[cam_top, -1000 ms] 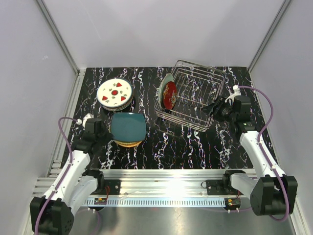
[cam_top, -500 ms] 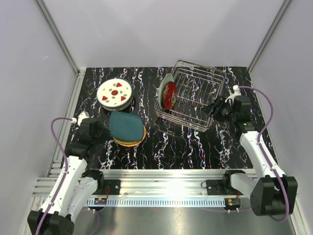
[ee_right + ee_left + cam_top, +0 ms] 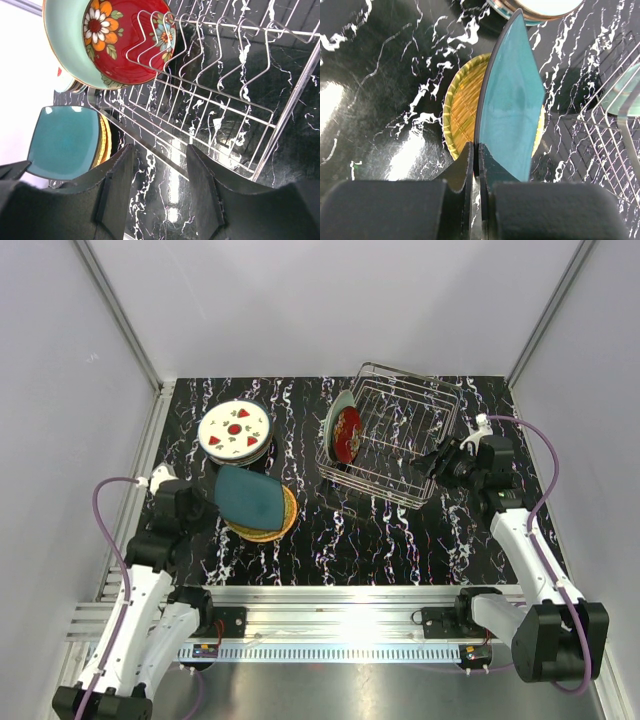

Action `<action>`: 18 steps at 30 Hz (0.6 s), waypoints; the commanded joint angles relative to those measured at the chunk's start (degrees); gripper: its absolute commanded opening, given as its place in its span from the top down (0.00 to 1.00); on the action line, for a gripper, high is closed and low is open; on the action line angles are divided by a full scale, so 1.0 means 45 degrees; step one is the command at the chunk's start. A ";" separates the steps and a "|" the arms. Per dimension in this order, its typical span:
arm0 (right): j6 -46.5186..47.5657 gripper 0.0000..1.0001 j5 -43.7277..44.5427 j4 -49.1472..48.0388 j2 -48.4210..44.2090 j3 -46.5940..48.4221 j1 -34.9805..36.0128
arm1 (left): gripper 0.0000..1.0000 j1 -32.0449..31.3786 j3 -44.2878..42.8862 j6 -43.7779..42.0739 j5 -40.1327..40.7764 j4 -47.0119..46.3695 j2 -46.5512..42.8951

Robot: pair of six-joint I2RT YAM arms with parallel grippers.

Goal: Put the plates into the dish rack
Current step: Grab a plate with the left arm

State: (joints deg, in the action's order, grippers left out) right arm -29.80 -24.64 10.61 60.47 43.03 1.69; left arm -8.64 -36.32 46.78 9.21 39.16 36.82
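Observation:
My left gripper [image 3: 210, 502] [image 3: 476, 152] is shut on the rim of the dark teal plate [image 3: 250, 497] [image 3: 512, 110]. That plate is tilted up on edge over the orange-tan plate [image 3: 278, 524] [image 3: 462, 112], which lies flat on the table. A white plate with red strawberries [image 3: 235, 429] tops a stack at the back left. The dish rack [image 3: 400, 440] [image 3: 240, 95] holds a mint-green plate [image 3: 62, 45] and a red flowered plate [image 3: 347, 434] [image 3: 125, 40] upright at its left end. My right gripper [image 3: 432, 462] [image 3: 160, 150] stands open at the rack's near right corner, gripping nothing.
White walls close in the black marbled table [image 3: 400, 530] on three sides. An aluminium rail [image 3: 340, 605] runs along the near edge by the arm bases. The rack's remaining slots [image 3: 220, 55] hold nothing.
The left arm has drawn back to the left and raised the teal plate from flat to tilted, uncovering more of the orange-tan plate. The right arm has not moved.

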 commanded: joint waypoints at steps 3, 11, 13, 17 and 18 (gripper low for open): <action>0.0177 0.46 -0.0461 -0.0464 -0.0371 0.0029 -0.0005 | 1.00 0.0026 -0.1675 -0.1156 0.0199 -0.0110 -0.0077; 0.0119 0.46 -0.1632 -0.1165 -0.0293 -0.0030 0.0228 | 1.00 0.0026 -0.2964 -0.2641 -0.0347 0.0400 0.0197; 0.0235 0.46 -0.1809 -0.1225 -0.0351 -0.0011 0.0404 | 1.00 0.0026 -0.3179 -0.2954 -0.0737 0.0361 0.0353; 0.0392 0.45 -0.1731 -0.1128 -0.0410 0.0009 0.0756 | 1.00 0.0007 -0.3550 -0.3578 -0.1149 0.0614 0.0879; 0.0431 0.46 -0.1673 -0.1089 -0.0410 0.0009 0.0776 | 1.00 0.0007 -0.3609 -0.3677 -0.1110 0.0692 0.0977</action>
State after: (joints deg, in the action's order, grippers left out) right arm -29.30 -30.74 8.12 60.01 42.89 4.40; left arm -8.60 -48.40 33.58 7.31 45.76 40.38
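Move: Off to the right of the left hand, which already holds the teal plate by its left rim, the free slots beside the red plate in the dish rack lie about 33 cm across, 15 cm ahead and a few centimetres lower. The red plate stands roughly 29 cm right and 16 cm ahead; the plate stack is some 17 cm ahead, 5 cm right, and the woven mat 11 cm right, barely nearer the base. From the right hand those slots are about 11 cm left, 6 cm ahead. Lifting the pinched teal plate about 5 cm almost straight up, away from the woven mat, the left hand slows near the top while rolling its left side up and turning clockwise, some 10 degrees each; its fingers keep their hold. The empty right hand, fingers still half open, drifts some 3 cm left towards the standing plates, slightly back and up, turning a little counter-clockwise. ##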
